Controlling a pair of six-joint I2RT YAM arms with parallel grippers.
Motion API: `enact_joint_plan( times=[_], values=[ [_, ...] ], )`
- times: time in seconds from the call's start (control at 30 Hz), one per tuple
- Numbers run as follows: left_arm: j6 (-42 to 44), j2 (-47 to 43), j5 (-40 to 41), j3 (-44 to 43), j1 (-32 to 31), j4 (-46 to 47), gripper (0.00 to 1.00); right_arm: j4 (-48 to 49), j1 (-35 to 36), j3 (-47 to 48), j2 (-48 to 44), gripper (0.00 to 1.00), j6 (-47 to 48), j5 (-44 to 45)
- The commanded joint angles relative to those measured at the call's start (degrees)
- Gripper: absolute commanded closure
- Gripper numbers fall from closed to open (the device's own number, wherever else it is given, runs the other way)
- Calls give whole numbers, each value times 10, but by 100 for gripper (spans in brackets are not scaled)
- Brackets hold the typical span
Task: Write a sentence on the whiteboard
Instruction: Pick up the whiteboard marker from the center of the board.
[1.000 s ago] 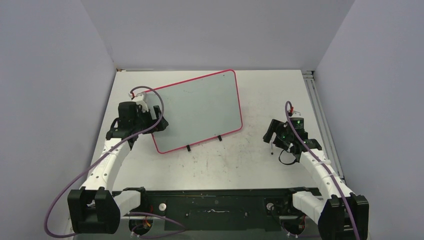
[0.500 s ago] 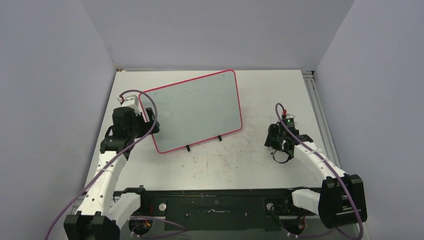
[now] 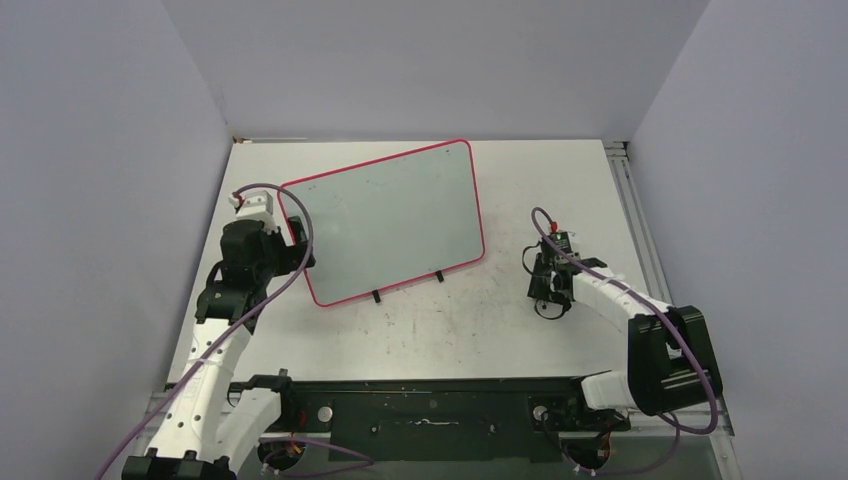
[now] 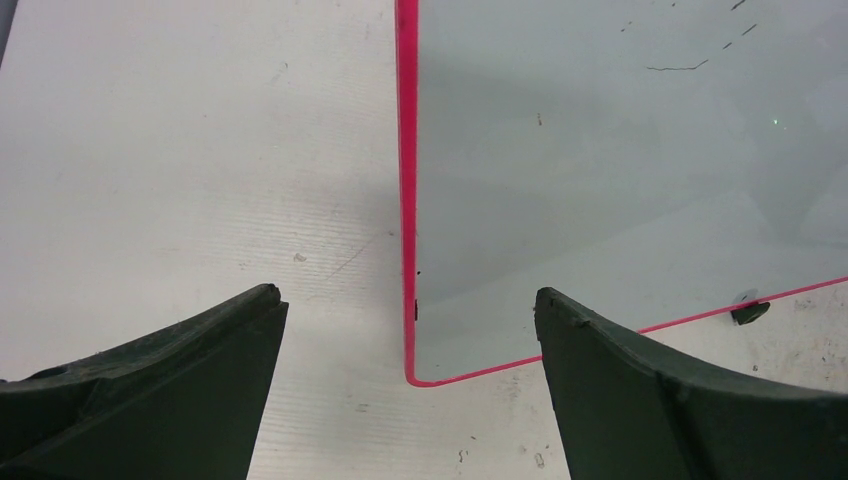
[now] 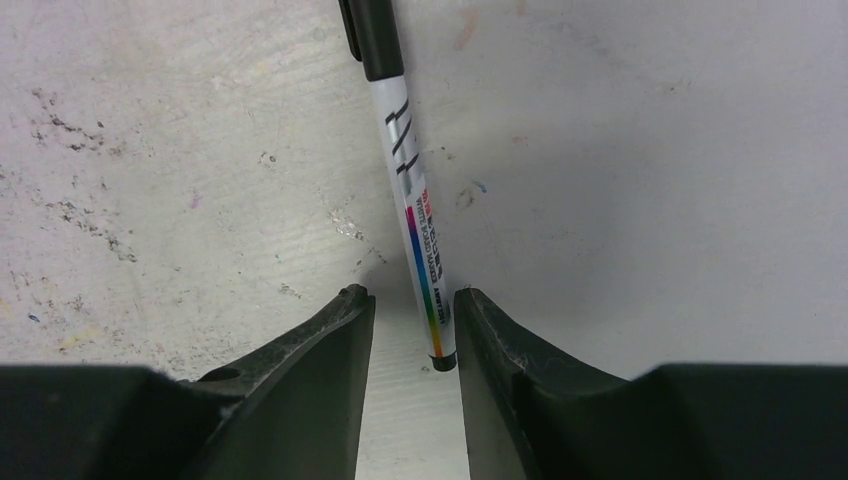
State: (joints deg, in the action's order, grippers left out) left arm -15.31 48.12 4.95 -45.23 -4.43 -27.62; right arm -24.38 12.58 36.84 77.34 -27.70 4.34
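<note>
The whiteboard (image 3: 390, 225), pale with a thin pink-red rim, lies tilted at the table's left middle. The sentence is out of view; only a few faint dark ticks show on the board (image 4: 600, 150). My left gripper (image 3: 298, 256) hangs open just off the board's left edge, its jaws wide on either side of the near corner (image 4: 405, 300), touching nothing. My right gripper (image 3: 545, 292) is low over the table right of the board. A white marker (image 5: 405, 160) with a black cap and rainbow stripe lies there. Its rear end sits between the narrowed jaws (image 5: 412, 295), against the right finger, with a gap to the left one.
Small black feet (image 3: 376, 296) stick out from the board's near edge, one also in the left wrist view (image 4: 750, 312). A metal rail (image 3: 640, 220) runs along the table's right side. Grey walls close in the left, back and right. The tabletop (image 5: 150, 150) is scuffed.
The left gripper has drawn back from the board's left edge and opened wider. The right arm has moved down, and its jaws have narrowed around the marker's end.
</note>
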Motion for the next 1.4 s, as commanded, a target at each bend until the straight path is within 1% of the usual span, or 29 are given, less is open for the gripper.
enact_joint_plan(
  times=[0.0,0.2,0.37,0.53,0.6,0.73,0.9,1.0,1.1,1.13,1.3,1.37],
  values=[
    [15,-11,3,0,-13,20,6,13,-1,33,18,65,5,17],
    [24,-20,15,-1,-33,20,6,23,-15,35,38,73,12,-17],
    [27,-33,24,0,-42,22,6,24,-24,33,50,79,16,-24],
    [38,-48,25,3,-68,30,6,28,-28,32,61,93,22,-39],
    [45,-56,27,4,-87,34,6,25,-28,34,56,95,26,-65],
    [70,-85,27,13,-153,51,7,1,-18,43,28,95,36,-99],
    [118,-108,3,18,-268,63,7,-62,27,65,-24,95,44,-151],
    [149,-95,-42,23,-341,73,7,-89,66,73,-47,95,43,-194],
    [194,-64,-119,31,-412,83,7,-112,100,77,-62,95,39,-243],
    [202,-56,-132,37,-436,89,7,-119,114,79,-67,95,37,-256],
    [245,-42,-131,67,-545,116,7,-144,199,86,-87,95,18,-336],
    [258,-39,-110,79,-594,121,7,-139,244,86,-93,95,3,-372]
  ],
)
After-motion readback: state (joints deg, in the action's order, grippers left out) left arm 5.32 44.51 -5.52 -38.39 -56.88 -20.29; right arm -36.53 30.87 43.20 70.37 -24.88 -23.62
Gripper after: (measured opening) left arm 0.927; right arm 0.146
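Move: The right hand is down at the table with the tail of the whiteboard marker between its open fingers; the marker's middle is about 5 cm ahead, level sideways and roughly 1 cm below. From that hand the board's right clip sits some 24 cm left and 6 cm ahead, the left clip about 39 cm left and 1 cm ahead, and the whiteboard's middle about 37 cm left and 21 cm ahead. From the left hand the marker lies some 54 cm right, 2 cm ahead and 19 cm down. The right fingers slide forward about 1.5 cm along the marker, pinch it near its tail, then lift it some 7 cm while carrying it left and back towards the middle, the wrist turning counter-clockwise about 30 degrees and tilting left side up. The open left hand swings right about 23 cm and back 14 cm towards the marker, rising slightly before sinking, and turns clockwise some 70 degrees. ##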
